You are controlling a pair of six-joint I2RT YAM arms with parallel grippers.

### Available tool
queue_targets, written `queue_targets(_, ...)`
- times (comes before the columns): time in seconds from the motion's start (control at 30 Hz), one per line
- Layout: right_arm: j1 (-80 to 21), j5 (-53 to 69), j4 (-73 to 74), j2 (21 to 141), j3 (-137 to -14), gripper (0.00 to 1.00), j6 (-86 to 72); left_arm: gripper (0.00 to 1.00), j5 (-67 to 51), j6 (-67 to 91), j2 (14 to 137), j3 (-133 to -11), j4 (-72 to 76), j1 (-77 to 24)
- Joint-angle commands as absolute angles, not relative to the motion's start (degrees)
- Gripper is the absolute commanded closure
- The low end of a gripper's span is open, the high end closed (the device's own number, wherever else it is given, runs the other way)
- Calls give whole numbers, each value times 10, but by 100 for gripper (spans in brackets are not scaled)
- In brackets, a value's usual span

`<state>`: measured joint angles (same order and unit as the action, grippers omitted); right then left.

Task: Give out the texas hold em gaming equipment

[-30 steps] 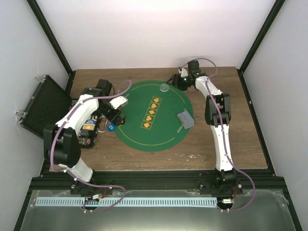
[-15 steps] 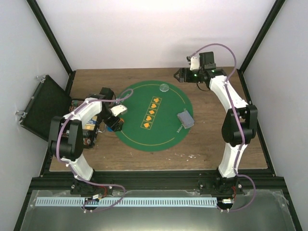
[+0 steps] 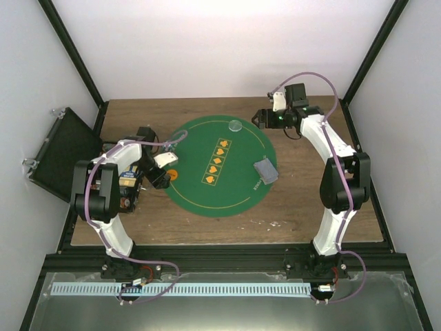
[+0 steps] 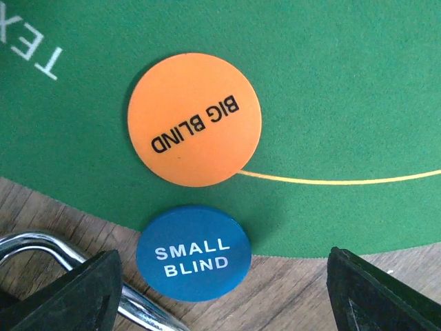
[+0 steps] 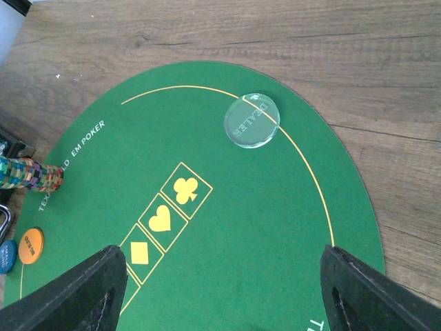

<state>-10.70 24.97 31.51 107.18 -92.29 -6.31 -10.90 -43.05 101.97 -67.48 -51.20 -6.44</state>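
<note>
An orange disc (image 4: 194, 119) marked BIG BLIND lies on the green mat's left edge (image 3: 173, 174). Just below it a blue disc (image 4: 193, 253) marked SMALL BLIND straddles the mat's rim and the wood. My left gripper (image 4: 227, 296) hangs open over the blue disc, its fingers well apart and touching nothing. A clear dealer disc (image 5: 251, 121) rests on the mat's far rim (image 3: 236, 126). My right gripper (image 5: 224, 289) is open and empty, raised at the back right of the mat (image 3: 258, 117). A grey-blue deck of cards (image 3: 265, 171) sits on the mat's right side.
The round green mat (image 3: 227, 193) fills the table's middle. A black case (image 3: 62, 152) stands open at the left edge, with a box of coloured chips (image 3: 127, 186) beside the left arm. A metal latch (image 4: 34, 245) lies by the left finger.
The left gripper has shifted down-left to the mat's edge, narrowed a little, and the orange disc now shows there. The right gripper has drawn back right from the clear disc, leaving it on the mat.
</note>
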Motion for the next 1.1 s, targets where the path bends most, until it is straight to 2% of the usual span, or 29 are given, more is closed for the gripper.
queue_targets(0.0,-110,239,323,1050,-921,22,-50,17,-116,-496,1019,-663,-491,-65)
queue_targets(0.17,-110,239,328,1048,-917,22,-48,22,-76,-514,1047,-681,-492,-61)
queue_targets(0.3,-110,236,326,1044,-906,22,-47,23,-85,-539,1058,-682,-505,-58)
queue_targets(0.53,-110,240,326,1042,-901,22,-46,31,-75,-552,1065,-660,-498,-54)
queue_targets(0.77,-110,245,325,1041,-901,22,-49,42,-64,-566,1041,-618,-482,-54)
queue_targets(0.9,-110,246,324,1041,-903,21,-49,52,-88,-566,1028,-602,-464,-54)
queue_targets(1.07,-110,243,327,1039,-904,22,-48,59,-112,-564,1030,-606,-476,-54)
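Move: The left hand hovers open almost over the small blind, which lies about 3 cm below, 1 cm back and 1 cm to its left. The big blind is some 2 cm ahead and 3 cm right of that hand, the case handle about 5 cm left and 1 cm back, the chip stack roughly 8 cm ahead and 2 cm right. From the right hand the small blind is about 34 cm left, 18 cm back and 19 cm below. Left hand sinks about 2.5 cm, easing left and turning 10 degrees clockwise, then pinches the small blind's edges. ##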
